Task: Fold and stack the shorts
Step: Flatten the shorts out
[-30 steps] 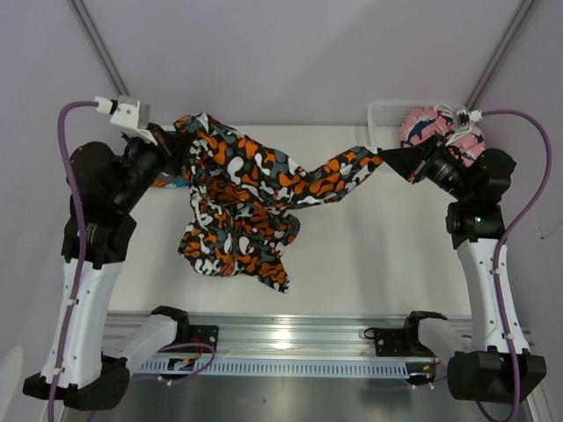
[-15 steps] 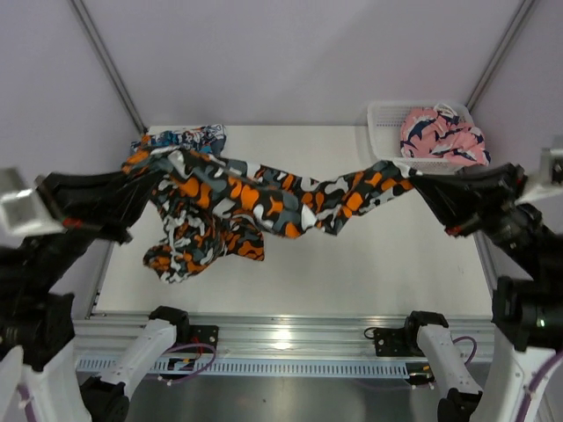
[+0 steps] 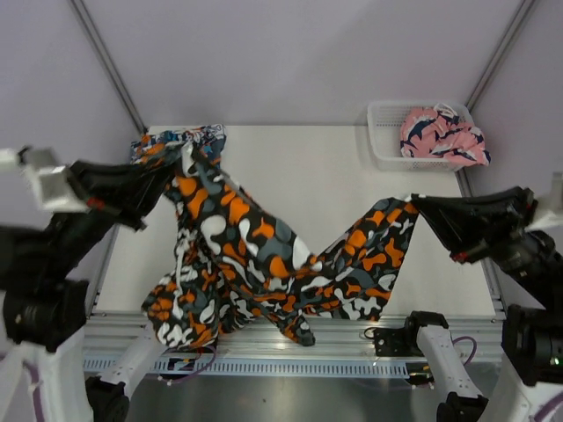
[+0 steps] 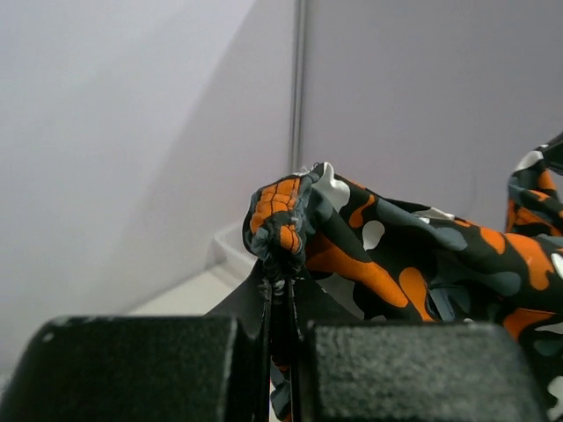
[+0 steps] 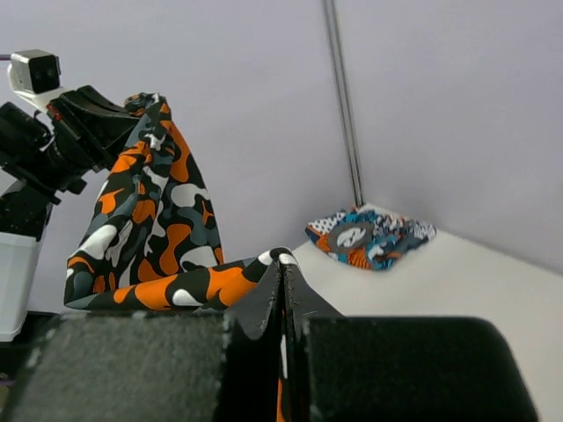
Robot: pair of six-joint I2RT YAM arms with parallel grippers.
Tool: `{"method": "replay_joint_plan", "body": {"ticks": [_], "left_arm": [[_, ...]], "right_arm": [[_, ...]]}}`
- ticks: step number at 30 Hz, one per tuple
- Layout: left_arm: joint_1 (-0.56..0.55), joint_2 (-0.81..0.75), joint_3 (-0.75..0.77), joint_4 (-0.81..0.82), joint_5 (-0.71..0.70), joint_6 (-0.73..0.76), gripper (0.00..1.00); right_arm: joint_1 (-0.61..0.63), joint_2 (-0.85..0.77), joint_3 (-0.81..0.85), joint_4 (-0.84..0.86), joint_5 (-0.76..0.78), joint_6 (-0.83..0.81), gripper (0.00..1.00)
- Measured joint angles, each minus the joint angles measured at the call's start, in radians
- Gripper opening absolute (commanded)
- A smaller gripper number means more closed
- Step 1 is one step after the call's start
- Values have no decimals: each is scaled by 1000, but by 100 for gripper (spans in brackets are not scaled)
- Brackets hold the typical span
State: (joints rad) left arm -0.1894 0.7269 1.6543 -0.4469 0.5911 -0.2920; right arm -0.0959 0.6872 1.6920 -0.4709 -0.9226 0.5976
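Observation:
The orange, black, white and grey blotched shorts [image 3: 264, 264] hang in the air between both arms, sagging low over the table's near edge. My left gripper [image 3: 171, 176] is shut on one bunched corner [image 4: 281, 220], high at the left. My right gripper [image 3: 415, 208] is shut on the other corner [image 5: 277, 259] at the right. The teal-blue, orange and white shorts [image 3: 176, 141] lie folded at the table's far left corner, also visible in the right wrist view [image 5: 369, 236].
A white mesh basket [image 3: 387, 132] stands at the far right corner with a pink patterned garment [image 3: 440, 134] in it. The aluminium rail [image 3: 352, 347] runs along the near edge. Grey walls close in the table on three sides.
Both arms have risen toward the camera and drawn nearer the front. The blotched shorts were stretched almost level; now they hang down in a deep drape over the near edge.

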Motion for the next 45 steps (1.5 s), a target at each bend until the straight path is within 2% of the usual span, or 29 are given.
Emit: {"method": "replay_joint_plan", "body": {"ticks": [5, 8, 11, 14, 17, 20, 25, 26, 28, 32, 33, 34, 35, 36, 38, 40, 45], "left_arm": [[28, 224, -205, 172, 0, -68, 0], [56, 427, -322, 324, 24, -119, 0], [66, 685, -376, 443, 37, -155, 0], [66, 905, -366, 558, 61, -192, 0], [59, 1159, -235, 655, 96, -233, 0], [44, 1392, -6, 691, 122, -246, 3], [-16, 1707, 504, 534, 106, -173, 10], [-30, 1753, 590, 520, 99, -169, 18], [-49, 1791, 660, 510, 92, -168, 31], [-73, 1802, 657, 548, 60, -174, 72], [-73, 1802, 651, 556, 47, -180, 78], [-71, 1806, 650, 563, 31, -185, 96], [-69, 1809, 650, 568, 17, -182, 99], [-66, 1811, 651, 571, 3, -192, 99], [-61, 1815, 655, 570, -26, -198, 99], [-56, 1816, 664, 557, -45, -197, 99], [-52, 1755, 623, 492, -77, -163, 99]], "right_arm": [[0, 125, -163, -33, 80, -13, 0], [0, 220, -297, -26, 155, -14, 0], [-2, 305, -467, 11, 251, -5, 0], [-5, 332, -630, 52, 343, 11, 0], [-8, 352, -734, 140, 398, 24, 0], [-13, 411, -800, 248, 441, 35, 0], [-25, 513, -824, 360, 505, 34, 0], [-27, 528, -824, 380, 512, 34, 0], [-34, 561, -824, 424, 529, 34, 0], [-39, 631, -824, 493, 560, 34, 0], [-39, 647, -824, 504, 574, 34, 0], [-39, 661, -822, 510, 588, 34, 9], [-39, 671, -820, 512, 602, 35, 16], [-39, 681, -816, 511, 619, 33, 18], [-40, 695, -797, 489, 665, 36, 53], [-40, 691, -778, 465, 717, 35, 74], [-33, 607, -774, 391, 778, 10, 77]]}}
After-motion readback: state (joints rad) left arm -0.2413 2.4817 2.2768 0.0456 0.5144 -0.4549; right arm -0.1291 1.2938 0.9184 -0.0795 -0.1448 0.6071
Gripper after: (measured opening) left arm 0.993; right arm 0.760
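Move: Out beyond both high-held hands, roughly 55 cm below them, is the bare table the shorts are going to: the far table edge is about 53 cm ahead and 18 cm right of the left hand, with the blue folded garment some 42 cm ahead and 21 cm left of that hand. The right hand's laying spot is about 34 cm ahead and 17 cm right; beyond it the white basket is about 48 cm ahead and 22 cm right of that hand. Swinging forward and down together with the shorts still pinched, the left hand goes about 54 cm out to the far edge, sinking early and then sweeping on nearly level and rightward, fingertips tipping down. The right hand drops nearly 40 cm while going almost as far forward and some to the right, short of the basket, tipping down and turning clockwise. Left fingers open first, then the right, letting go of the shorts. ##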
